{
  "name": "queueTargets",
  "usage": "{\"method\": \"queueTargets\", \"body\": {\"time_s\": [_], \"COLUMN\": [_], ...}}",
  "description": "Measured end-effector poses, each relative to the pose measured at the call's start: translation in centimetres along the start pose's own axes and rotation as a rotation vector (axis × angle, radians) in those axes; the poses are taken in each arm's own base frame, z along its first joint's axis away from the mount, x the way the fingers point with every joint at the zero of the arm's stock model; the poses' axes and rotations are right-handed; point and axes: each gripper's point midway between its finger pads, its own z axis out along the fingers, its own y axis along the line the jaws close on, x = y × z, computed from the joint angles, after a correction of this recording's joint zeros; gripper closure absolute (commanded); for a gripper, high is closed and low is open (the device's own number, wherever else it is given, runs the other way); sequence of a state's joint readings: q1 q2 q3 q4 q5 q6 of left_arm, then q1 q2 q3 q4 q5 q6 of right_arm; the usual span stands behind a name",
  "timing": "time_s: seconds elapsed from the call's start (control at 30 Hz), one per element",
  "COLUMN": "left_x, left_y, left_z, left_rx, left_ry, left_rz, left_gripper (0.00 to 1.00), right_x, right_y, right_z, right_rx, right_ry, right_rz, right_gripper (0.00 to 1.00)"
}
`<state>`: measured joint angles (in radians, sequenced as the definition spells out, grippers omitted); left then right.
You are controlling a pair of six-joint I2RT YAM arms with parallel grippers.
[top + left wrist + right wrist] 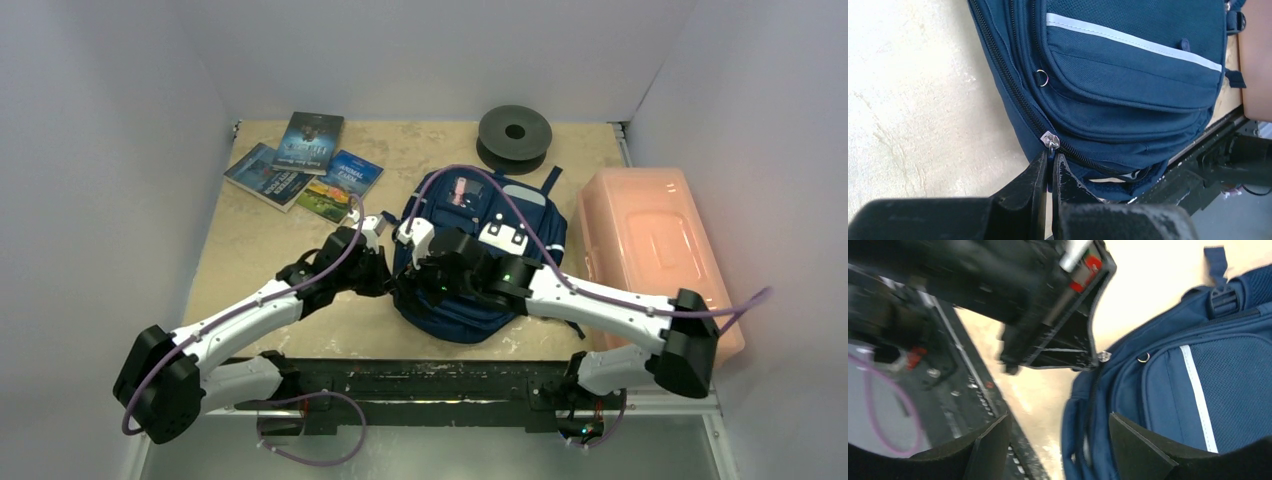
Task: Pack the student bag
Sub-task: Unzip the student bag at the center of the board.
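Observation:
The student bag (500, 215) is a navy backpack lying flat in the middle of the table, front pockets up. My left gripper (1050, 167) is shut on the blue pull tab hanging from the silver zipper slider (1050, 140) on the bag's side. In the top view the left gripper (385, 278) sits at the bag's left edge. My right gripper (1060, 422) stands open, and the bag's zippered side edge (1088, 410) lies between its fingers (1128, 435) without being gripped. From above, the right gripper (422, 272) is over the bag's left part, right beside the left one.
Three books (300, 160) lie at the back left. A dark grey spool (514, 135) stands at the back centre. A pink translucent box (650, 245) fills the right side next to the bag. The black base rail (420, 385) runs along the near edge.

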<state>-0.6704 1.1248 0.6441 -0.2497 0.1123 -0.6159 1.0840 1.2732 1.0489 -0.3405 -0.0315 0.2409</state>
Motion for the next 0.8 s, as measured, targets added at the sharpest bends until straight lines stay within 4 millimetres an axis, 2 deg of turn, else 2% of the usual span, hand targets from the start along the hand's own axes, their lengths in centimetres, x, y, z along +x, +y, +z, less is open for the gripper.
{"method": "queueTargets", "body": {"time_s": [0.1,0.2,0.37,0.5,0.73,0.77,0.8], "left_x": [0.1,-0.1,-0.1,-0.3,0.1,0.1,0.1], "left_y": [-0.5,-0.8,-1.0,-1.2,-0.9,-0.9,-0.8], "left_z": [-0.4,-0.7,-1.3,-1.6,-1.7,-1.7,-1.7], "left_rx": [0.022,0.038,0.052,0.059,0.055,0.054,0.054], "left_ry": [0.000,-0.006,-0.011,-0.022,-0.021,-0.021,-0.021], "left_rz": [0.014,0.023,0.035,0.039,0.043,0.043,0.043], "left_gripper": [1.00,1.00,1.00,1.00,1.00,1.00,1.00], "right_x": [2.5,3.8,3.8,4.9,6.0,6.0,6.0], "right_y": [-1.7,-2.8,-4.7,-5.9,-6.5,-6.7,-6.8], "right_z": [3.0,4.1,4.8,5.4,6.5,6.5,6.6], "right_rx": [0.046,0.065,0.097,0.125,0.142,0.150,0.155], "right_ry": [0.069,0.093,0.063,0.075,0.097,0.097,0.097], "right_rz": [-0.058,-0.090,-0.094,-0.090,-0.093,-0.097,-0.101], "right_gripper": [0.31,0.41,0.46,0.60,0.57,0.60,0.66]}}
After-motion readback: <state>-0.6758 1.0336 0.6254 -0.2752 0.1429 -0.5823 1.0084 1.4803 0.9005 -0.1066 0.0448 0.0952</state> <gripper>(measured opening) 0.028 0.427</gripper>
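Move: The left hand still pinches the pull of the bag's zipper slider, which sits about 1 cm ahead, 1 cm right and 1 cm below. From the open right hand, the bag edge beside the slider lies some 5 cm ahead, level sideways and about 12 cm below. The slider is roughly 6 cm ahead, 3 cm left; the D-ring 10 cm ahead, 1 cm right; and the white stripe's middle 9 cm ahead, 10 cm right, all about 11 cm down. The right hand sinks about 10 cm, fast at first and easing off at the end, while reaching some 5 cm forward and rolling about 10 degrees, its fingers drawing in from wide to less than half open until the tips stand either side of the zip and bag edge next to the slider, without gripping yet. Meanwhile the left hand keeps its pinch on the zipper pull and eases it up and back by roughly 1.5 cm, then nearly holds there. ##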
